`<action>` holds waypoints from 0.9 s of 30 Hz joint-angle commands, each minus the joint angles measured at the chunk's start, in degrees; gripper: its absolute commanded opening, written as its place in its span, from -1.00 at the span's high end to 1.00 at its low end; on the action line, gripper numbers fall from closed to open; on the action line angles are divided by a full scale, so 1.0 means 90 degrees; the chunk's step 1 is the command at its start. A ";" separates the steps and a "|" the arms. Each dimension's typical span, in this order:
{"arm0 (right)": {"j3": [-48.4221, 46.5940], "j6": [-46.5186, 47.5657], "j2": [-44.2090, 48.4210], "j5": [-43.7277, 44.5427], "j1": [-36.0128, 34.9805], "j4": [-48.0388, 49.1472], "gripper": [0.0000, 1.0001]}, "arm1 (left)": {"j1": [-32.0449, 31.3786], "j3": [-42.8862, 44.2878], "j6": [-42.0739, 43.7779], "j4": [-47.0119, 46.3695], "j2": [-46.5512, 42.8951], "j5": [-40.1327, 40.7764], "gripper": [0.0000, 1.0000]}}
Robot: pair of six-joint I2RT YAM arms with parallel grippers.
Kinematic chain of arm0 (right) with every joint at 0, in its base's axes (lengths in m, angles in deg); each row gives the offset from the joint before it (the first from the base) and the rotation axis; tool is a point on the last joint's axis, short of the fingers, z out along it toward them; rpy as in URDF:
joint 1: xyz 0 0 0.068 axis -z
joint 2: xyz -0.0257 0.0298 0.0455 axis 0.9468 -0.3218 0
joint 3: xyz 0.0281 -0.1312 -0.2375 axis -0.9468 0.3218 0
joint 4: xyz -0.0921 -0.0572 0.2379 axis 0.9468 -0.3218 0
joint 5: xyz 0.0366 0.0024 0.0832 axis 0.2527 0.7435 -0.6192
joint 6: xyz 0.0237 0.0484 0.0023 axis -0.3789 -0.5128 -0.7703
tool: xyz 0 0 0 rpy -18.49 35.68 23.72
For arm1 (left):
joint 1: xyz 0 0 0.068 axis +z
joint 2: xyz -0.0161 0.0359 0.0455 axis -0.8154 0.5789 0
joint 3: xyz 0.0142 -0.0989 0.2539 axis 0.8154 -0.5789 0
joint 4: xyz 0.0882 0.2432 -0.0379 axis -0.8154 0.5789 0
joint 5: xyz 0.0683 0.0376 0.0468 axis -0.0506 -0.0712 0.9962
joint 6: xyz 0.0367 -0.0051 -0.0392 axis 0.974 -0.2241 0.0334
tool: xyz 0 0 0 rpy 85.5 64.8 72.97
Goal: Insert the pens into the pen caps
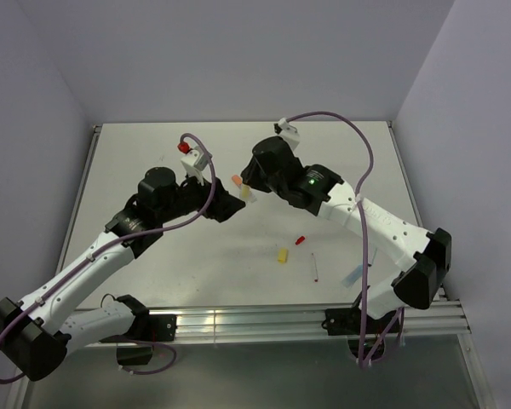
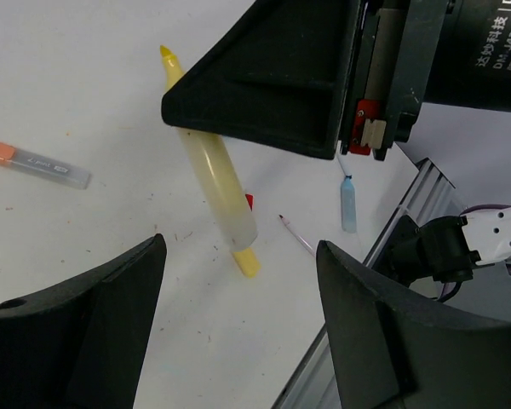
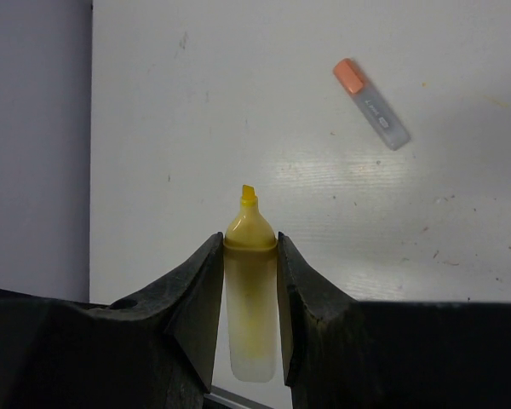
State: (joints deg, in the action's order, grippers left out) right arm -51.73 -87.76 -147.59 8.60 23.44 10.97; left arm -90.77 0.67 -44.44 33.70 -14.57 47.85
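My right gripper (image 3: 251,256) is shut on a yellowish pen (image 3: 251,298) whose bare yellow tip points away from the wrist, above the table. From the left wrist the same pen (image 2: 213,175) hangs slanted under the right gripper's black finger (image 2: 264,85). My left gripper (image 2: 238,324) is open with nothing between its fingers, just left of the right gripper (image 1: 247,193). A yellow pen cap (image 1: 282,255) lies on the table nearer the front, with a small red cap (image 1: 300,241) beside it. A pen wearing an orange cap (image 3: 370,104) lies flat on the table.
A thin red pen (image 1: 314,267) and a light blue pen (image 1: 353,275) lie toward the front right. The metal rail (image 1: 264,322) runs along the table's near edge. Grey walls close the back and both sides.
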 commanded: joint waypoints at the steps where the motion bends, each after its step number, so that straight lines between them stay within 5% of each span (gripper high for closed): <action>1: -0.0642 -0.0094 -0.0101 0.0303 -0.0246 -0.0121 1.00 | 0.0061 -0.0014 -0.0093 -0.0317 -0.0020 -0.0111 -0.53; 15: -0.0868 -0.0299 -0.0219 0.0187 -0.0745 0.0114 1.00 | 0.0227 -0.0073 -0.0318 -0.0444 -0.0010 -0.0179 -0.41; 27: -0.0897 -0.0319 -0.0277 0.0303 -0.0901 0.0475 1.00 | 0.0295 -0.0112 -0.0455 -0.0600 0.0048 -0.0550 0.10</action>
State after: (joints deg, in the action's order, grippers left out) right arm -56.69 -90.05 -149.80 9.15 16.07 11.91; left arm -88.54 0.08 -47.85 31.26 -14.22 45.12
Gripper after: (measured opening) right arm 0.350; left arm 0.462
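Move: The yellow pen, in the right gripper's hold, has its middle about 4 cm ahead of the open left hand, 5 cm to its right and 1 cm above. Seen from the right hand, the gap between the left fingers lies some 6 cm back, 5 cm left and 4 cm lower. On the table, about 27 cm below both, the yellow cap is roughly 5 cm back and 12 cm right of the left hand, and the capped orange pen 19 cm straight ahead of it. Carry the yellow pen with the right gripper about 5 cm left, drawing it some 3 cm back and lifting it nearly as much, so that the free end of its body goes in between the left fingers. Keep the right grip shut on it by the neck, tip up. Hold the left gripper nearly in place and, as the pen arrives, start narrowing its wide-open fingers around the body, to about half open. ##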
